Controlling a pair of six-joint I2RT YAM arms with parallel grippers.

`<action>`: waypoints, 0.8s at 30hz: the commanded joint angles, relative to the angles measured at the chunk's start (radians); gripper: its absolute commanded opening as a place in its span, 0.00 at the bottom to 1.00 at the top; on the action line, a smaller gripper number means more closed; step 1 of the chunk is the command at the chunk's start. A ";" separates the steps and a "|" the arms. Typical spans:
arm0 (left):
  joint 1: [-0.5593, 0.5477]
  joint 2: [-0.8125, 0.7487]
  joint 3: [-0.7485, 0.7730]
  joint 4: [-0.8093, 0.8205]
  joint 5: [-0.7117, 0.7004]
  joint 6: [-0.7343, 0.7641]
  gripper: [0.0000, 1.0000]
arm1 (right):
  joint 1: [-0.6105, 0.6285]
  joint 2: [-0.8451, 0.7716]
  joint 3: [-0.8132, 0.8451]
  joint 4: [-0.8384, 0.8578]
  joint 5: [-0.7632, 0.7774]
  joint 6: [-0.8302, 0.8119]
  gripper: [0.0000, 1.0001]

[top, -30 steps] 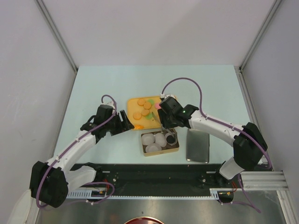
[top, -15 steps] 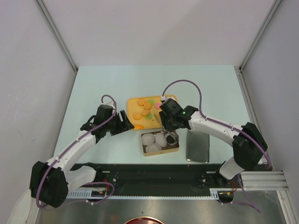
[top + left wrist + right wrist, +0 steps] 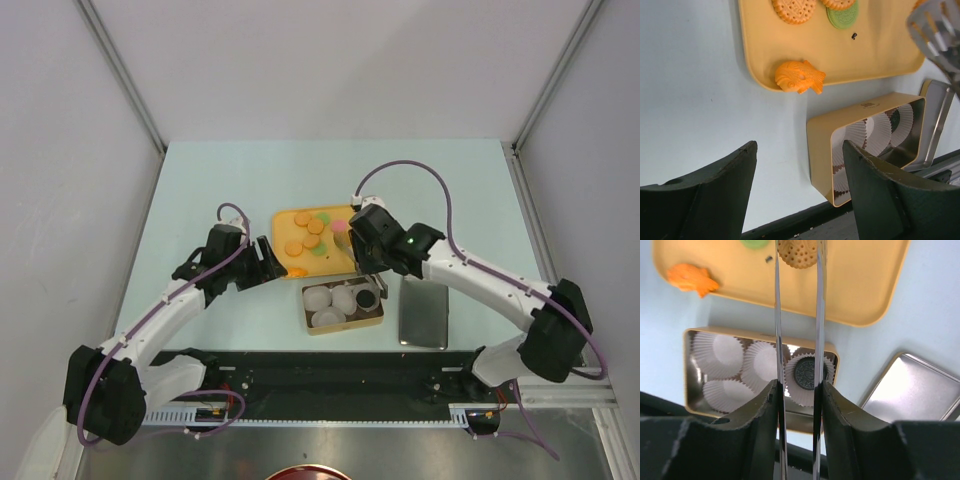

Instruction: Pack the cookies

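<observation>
Several orange cookies [image 3: 311, 241], two green ones [image 3: 322, 248] and a pink one [image 3: 340, 227] lie on the yellow tray [image 3: 285, 215]. A black cookie [image 3: 807, 373] lies in a white paper cup at the right end of the gold tin [image 3: 345, 328]. My right gripper [image 3: 362, 262] is shut on metal tongs [image 3: 777, 315]. The tong arms hold an orange cookie between their tips above the tin and the tray edge. My left gripper [image 3: 268, 262] is open and empty, left of the tin. In the left wrist view [image 3: 799, 150] it hangs over bare table beside the tin wall [image 3: 820, 150].
An orange fish-shaped piece [image 3: 799, 77] lies on the tray's near edge. The tin's silver lid [image 3: 424, 312] lies flat to the right of the tin. Several empty white paper cups [image 3: 720, 352] fill the rest of the tin.
My right gripper has lifted the tongs off the tin's right end and shifted slightly right. The black cookie now lies uncovered in its cup. The left arm has not moved.
</observation>
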 commanded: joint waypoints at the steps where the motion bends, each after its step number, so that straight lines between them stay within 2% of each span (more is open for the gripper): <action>1: -0.005 -0.015 0.023 0.008 0.007 0.022 0.75 | 0.046 -0.110 0.090 -0.053 0.053 0.017 0.31; 7: -0.005 -0.024 0.026 -0.003 -0.006 0.022 0.75 | 0.172 -0.208 0.058 -0.182 0.121 0.088 0.31; 16: -0.005 -0.029 0.046 -0.018 -0.027 0.025 0.74 | 0.348 -0.362 -0.031 -0.335 0.188 0.286 0.31; 24: -0.005 -0.040 0.058 -0.033 -0.035 0.022 0.74 | 0.431 -0.373 -0.123 -0.298 0.176 0.352 0.31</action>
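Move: Back about 9 cm and some 8 cm to the left of the right hand, roughly 11 cm below it, is the middle cup in the box; the round orange cookie is already gripped in its tongs. The cup with the black cookie lies 9 cm back and 1 cm left, the metal tray 12 cm back and 16 cm right, the pink cookie 12 cm ahead and 9 cm left. From the left hand the middle cup is about 8 cm back and 20 cm right. Rising about 6 cm, the right hand carries the already lifted cookie clear of the yellow tray, then swings back some 14 cm towards its base so that the tongs' tips come over the box, and starts to sink by a couple of centimetres at the end. Its fingers keep their hold on the tongs, which still pinch the cookie. ##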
